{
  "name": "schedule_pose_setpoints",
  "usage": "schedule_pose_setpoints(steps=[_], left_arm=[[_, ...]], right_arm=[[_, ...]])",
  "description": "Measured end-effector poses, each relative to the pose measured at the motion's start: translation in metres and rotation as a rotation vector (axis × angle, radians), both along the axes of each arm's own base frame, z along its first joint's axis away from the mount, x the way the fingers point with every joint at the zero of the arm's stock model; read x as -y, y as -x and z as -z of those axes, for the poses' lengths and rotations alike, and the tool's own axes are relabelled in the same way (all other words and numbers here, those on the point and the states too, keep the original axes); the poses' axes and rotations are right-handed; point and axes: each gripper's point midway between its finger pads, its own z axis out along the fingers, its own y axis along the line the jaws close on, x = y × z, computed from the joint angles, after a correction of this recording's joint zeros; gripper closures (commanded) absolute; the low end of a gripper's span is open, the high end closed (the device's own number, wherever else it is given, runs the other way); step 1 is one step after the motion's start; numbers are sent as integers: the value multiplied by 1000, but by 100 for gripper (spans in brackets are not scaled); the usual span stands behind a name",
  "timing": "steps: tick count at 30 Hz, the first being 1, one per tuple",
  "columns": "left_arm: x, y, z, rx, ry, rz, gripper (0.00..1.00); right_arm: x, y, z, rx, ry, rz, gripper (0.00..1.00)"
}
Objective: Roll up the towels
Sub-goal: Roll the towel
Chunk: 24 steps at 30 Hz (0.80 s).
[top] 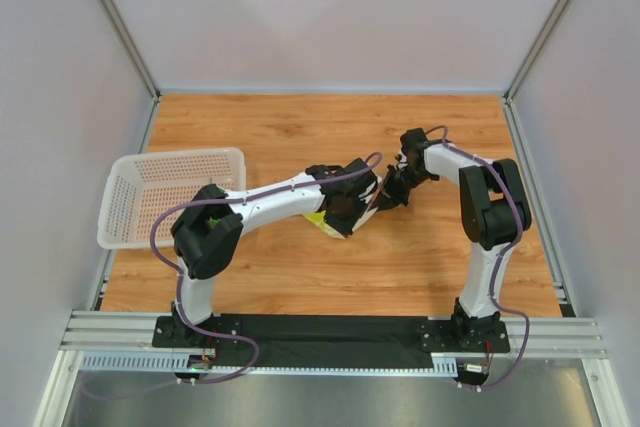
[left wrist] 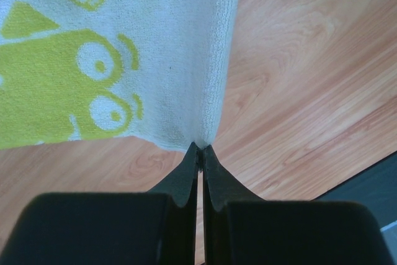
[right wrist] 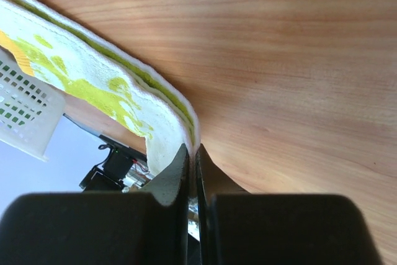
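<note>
A white towel with lime-yellow prints (left wrist: 124, 60) lies on the wooden table. My left gripper (left wrist: 200, 148) is shut on its near corner, and the cloth rises to a peak between the tips. My right gripper (right wrist: 191, 148) is shut on a folded, lime-edged border of the same towel (right wrist: 93, 72), lifting it off the wood. In the top view both grippers meet at mid-table, left gripper (top: 347, 215) and right gripper (top: 388, 197). Only a small lime patch of the towel (top: 318, 219) shows there, under the left arm, and a white strip between the grippers.
A white mesh basket (top: 170, 197) sits at the left edge of the table, and its corner shows in the right wrist view (right wrist: 25, 110). Bare wood (top: 300, 127) stretches behind the arms and to the right. Grey walls close three sides.
</note>
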Motion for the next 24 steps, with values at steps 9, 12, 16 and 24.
schedule_pose_setpoints(steps=[9, 12, 16, 24], left_arm=[[8, 7, 1, -22, 79, 42, 100], [13, 8, -2, -25, 102, 56, 100], [8, 20, 0, -81, 90, 79, 100], [6, 28, 0, -177, 99, 78, 100]], right_arm=[[10, 3, 2, -42, 93, -47, 98], [16, 5, 4, -57, 132, -62, 76], [30, -3, 7, -24, 219, -81, 63], [56, -12, 4, 12, 337, -103, 57]])
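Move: The towel's white end is pinched by both hands. The left hand has its near edge, and the end corner in the right hand lies some 6 cm ahead and 6 cm to the right of the left hand. The towel's body lies about 7 cm ahead and 3 cm left of the left hand, a few cm lower. From the right hand it is about 9 cm left and 1 cm ahead. The basket is about 39 cm left of the left hand and 8 cm ahead. The towel's end corner is drawn a little to the right in the right hand's shut fingers, then let go as they open to under half. The right hand goes on clear of the corner, about 5.5 cm to the right in all, low and level, tilting some 20 degrees so its fingers point more steeply down. The left hand keeps its pinch on the near edge and pulls it back about 3 cm, fingertips swinging towards the base. ##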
